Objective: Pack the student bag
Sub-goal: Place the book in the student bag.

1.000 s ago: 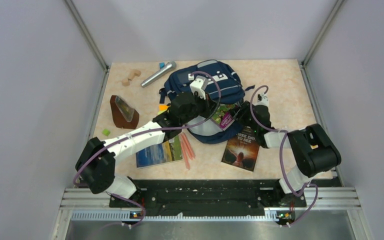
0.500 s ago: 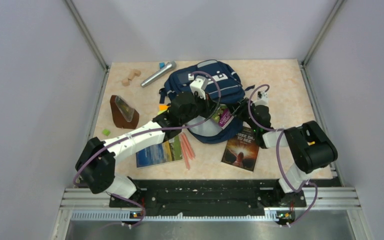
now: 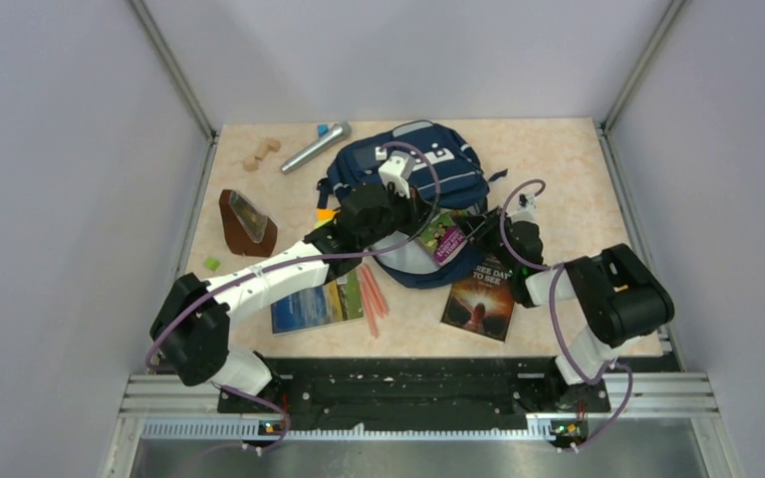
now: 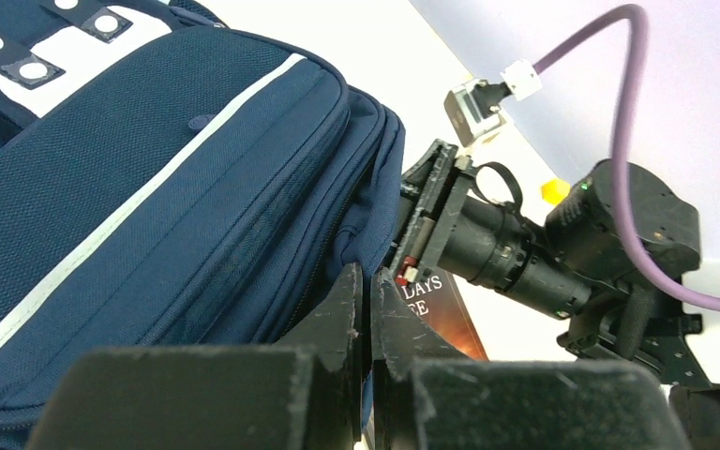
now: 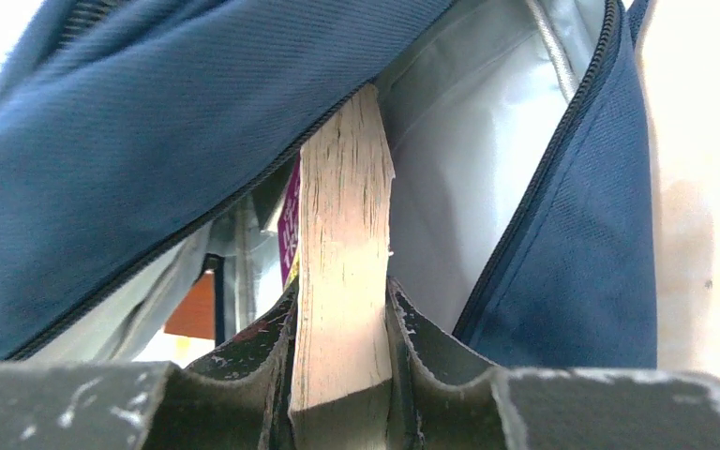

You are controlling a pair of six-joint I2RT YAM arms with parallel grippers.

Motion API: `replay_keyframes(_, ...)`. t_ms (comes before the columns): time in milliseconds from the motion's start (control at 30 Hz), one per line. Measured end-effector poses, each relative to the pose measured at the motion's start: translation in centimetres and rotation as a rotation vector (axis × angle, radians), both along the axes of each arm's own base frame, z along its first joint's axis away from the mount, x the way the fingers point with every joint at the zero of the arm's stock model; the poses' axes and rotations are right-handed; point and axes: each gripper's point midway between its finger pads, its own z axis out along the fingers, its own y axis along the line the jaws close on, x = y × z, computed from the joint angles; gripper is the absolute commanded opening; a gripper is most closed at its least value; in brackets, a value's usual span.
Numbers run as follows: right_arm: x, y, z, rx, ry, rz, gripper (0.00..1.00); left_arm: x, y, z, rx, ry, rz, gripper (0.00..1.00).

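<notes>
The student bag (image 3: 428, 164), navy with grey stripes and a white patch, lies at the table's back centre with its opening facing me. My left gripper (image 4: 367, 286) is shut on the blue fabric edge of that opening and holds it up. A purple-covered book (image 3: 445, 240) sticks out of the opening. My right gripper (image 5: 342, 300) is shut on the book's pale page edge (image 5: 342, 234), pointing into the grey-lined inside of the bag (image 5: 469, 169). In the top view the right gripper (image 3: 479, 231) sits just right of the opening.
A dark book (image 3: 480, 296) lies in front of the bag, under my right forearm. A landscape-cover book (image 3: 317, 302) and pink pencils (image 3: 372, 294) lie near the left arm. A brown wedge (image 3: 247, 224), microphone (image 3: 314, 147) and wooden blocks (image 3: 261, 152) sit at the back left.
My right gripper has closed on the purple book's edge and the wrist has shifted slightly away from the bag. The left gripper has kept its hold on the bag.
</notes>
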Motion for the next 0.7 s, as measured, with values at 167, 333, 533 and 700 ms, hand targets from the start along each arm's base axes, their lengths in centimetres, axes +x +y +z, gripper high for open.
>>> replay_keyframes(167,-1.5,-0.7,2.2,0.074,-0.025,-0.030,0.00,-0.2,-0.2,0.0,-0.008,0.008,-0.011,0.00)
replay_keyframes(333,-2.6,-1.4,4.5,0.149,-0.059,-0.063,0.00,-0.1,-0.3,0.7,-0.022,0.005,-0.009,0.00)
replay_keyframes(533,-2.8,-2.3,6.1,0.177,-0.088,-0.113,0.00,-0.1,-0.5,1.2,-0.043,0.013,-0.006,0.00)
replay_keyframes(700,-2.5,-2.3,5.7,0.176,-0.086,-0.141,0.00,-0.1,-0.5,1.5,-0.052,0.017,-0.005,0.00)
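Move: My right hand already pinches the purple book by one edge, its far end inside the bag. The middle of the bag's opening lies about 9 cm left, 3 cm back and 5 cm below this hand. The "Three Days to See" book lies some 13 cm back and 4 cm right, and the pink pencils roughly 12 cm back and 21 cm left, both on the table some 8 cm down. From my left hand, the opening is about 3 cm back, level sideways and 16 cm down. I lift the purple book about 6 cm with my right hand, easing it back and to the right by some 2 cm each, and roll the hand about 10 degrees so its left side rises; the rise levels off at the end. The fingers keep their pinch. My left hand still holds the bag's flap edge and raises it 1 to 2 cm. ##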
